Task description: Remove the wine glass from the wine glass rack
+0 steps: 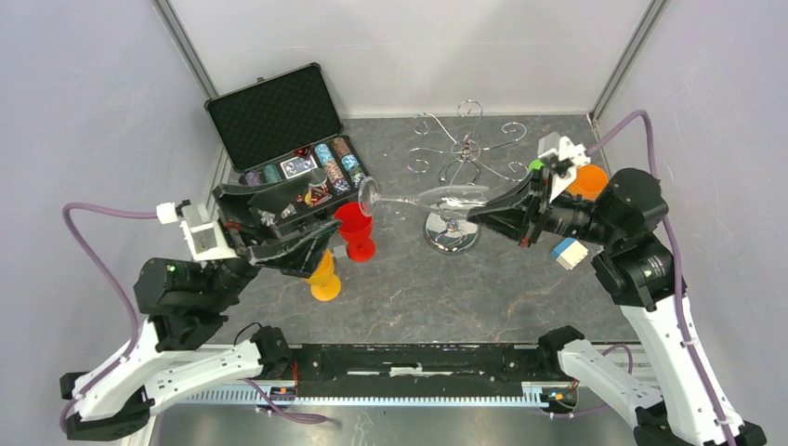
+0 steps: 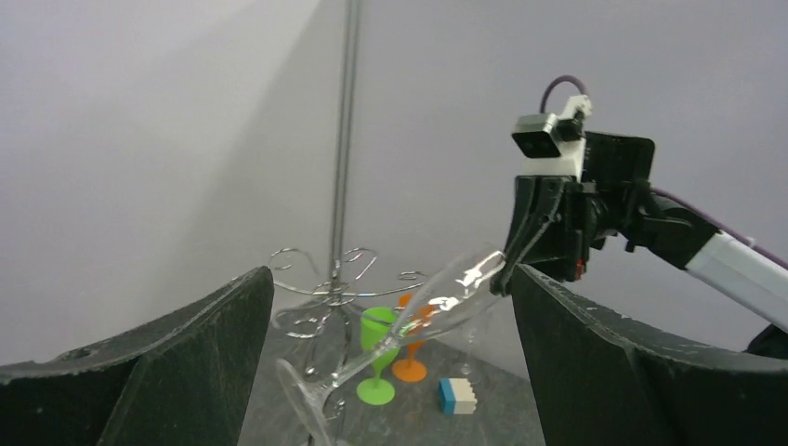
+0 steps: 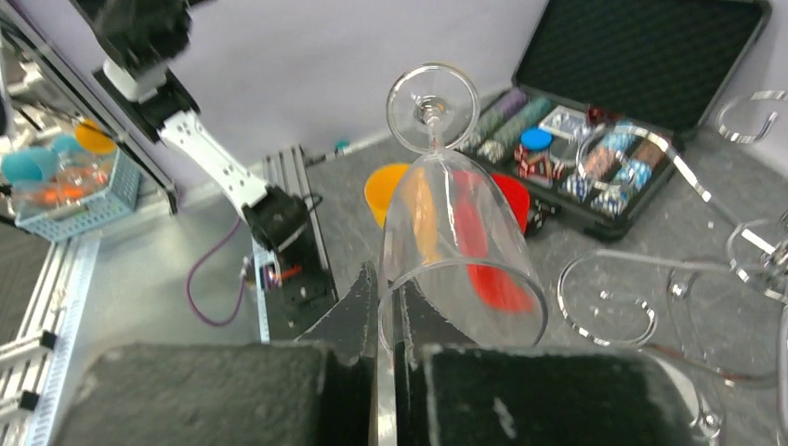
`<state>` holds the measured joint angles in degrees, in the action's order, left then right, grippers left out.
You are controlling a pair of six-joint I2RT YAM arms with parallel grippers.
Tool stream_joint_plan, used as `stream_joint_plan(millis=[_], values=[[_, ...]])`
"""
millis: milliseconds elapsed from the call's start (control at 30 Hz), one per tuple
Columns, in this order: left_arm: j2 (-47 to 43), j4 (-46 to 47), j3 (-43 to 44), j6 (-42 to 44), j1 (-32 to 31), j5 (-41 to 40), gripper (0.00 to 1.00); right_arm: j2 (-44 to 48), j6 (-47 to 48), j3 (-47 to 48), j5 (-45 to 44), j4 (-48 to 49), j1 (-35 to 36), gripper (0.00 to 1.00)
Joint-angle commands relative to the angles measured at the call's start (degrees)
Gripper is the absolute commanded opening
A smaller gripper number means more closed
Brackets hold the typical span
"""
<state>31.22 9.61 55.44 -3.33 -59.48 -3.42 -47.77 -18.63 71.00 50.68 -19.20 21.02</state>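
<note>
The clear wine glass lies on its side in the air, foot pointing left. My right gripper is shut on the rim of its bowl; in the right wrist view the fingers pinch the rim wall of the glass at the gripper. The chrome wine glass rack stands just behind and below the glass, its curled hook arms apart from it. My left gripper is open and empty, left of the glass foot. The left wrist view shows the glass between its open fingers, further off.
An open black case of poker chips lies at the back left. A red cup and an orange cup stand by my left gripper. A green cup, another orange cup and a blue-white block sit near my right arm.
</note>
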Motion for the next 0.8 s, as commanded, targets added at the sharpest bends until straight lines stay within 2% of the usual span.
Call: stream_joint_plan(millis=[0,233,367,567,767], values=[[-5.40,-9.16,0.46,3.19,0.01,-10.65,1.00,-0.85,15.76,1.35,-6.21,-15.46,3.78,0.00],[-9.37,-20.66,2.37,7.22,0.05,-24.22,1.00,-7.46,22.37,4.61,-19.48,-23.42,15.44,0.00],[-10.25,-25.24,2.30,6.73,0.06,-26.05,1.00,-12.92,23.12,7.95,-31.78,-27.16,24.42,0.00],[-10.82,-32.56,4.03,4.42,0.03,-30.90,1.00,-19.33,24.43,13.32,-42.29,-31.98,32.98,0.00],[-13.09,-35.54,3.89,2.10,-0.02,-33.66,1.00,-27.98,24.00,16.34,-52.51,-35.06,41.18,0.00]])
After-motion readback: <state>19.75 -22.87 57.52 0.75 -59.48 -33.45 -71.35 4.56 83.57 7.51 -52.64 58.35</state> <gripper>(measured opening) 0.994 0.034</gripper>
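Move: The right hand holds the clear wine glass by its rim, foot pointing left; the free table it is being taken to lies about 13 cm left, 5 ahead and some 42 below. The red glass stands about 20 cm left and 8 ahead of this hand, the yellow one 28 left and level, the rack's base 12 ahead, straight out. From the left hand that free spot is roughly 11 cm right, 8 ahead, 50 below. Right hand lowers the pinched clear glass about 15 cm and left, tipping fingers down; open left retreats left and down. ##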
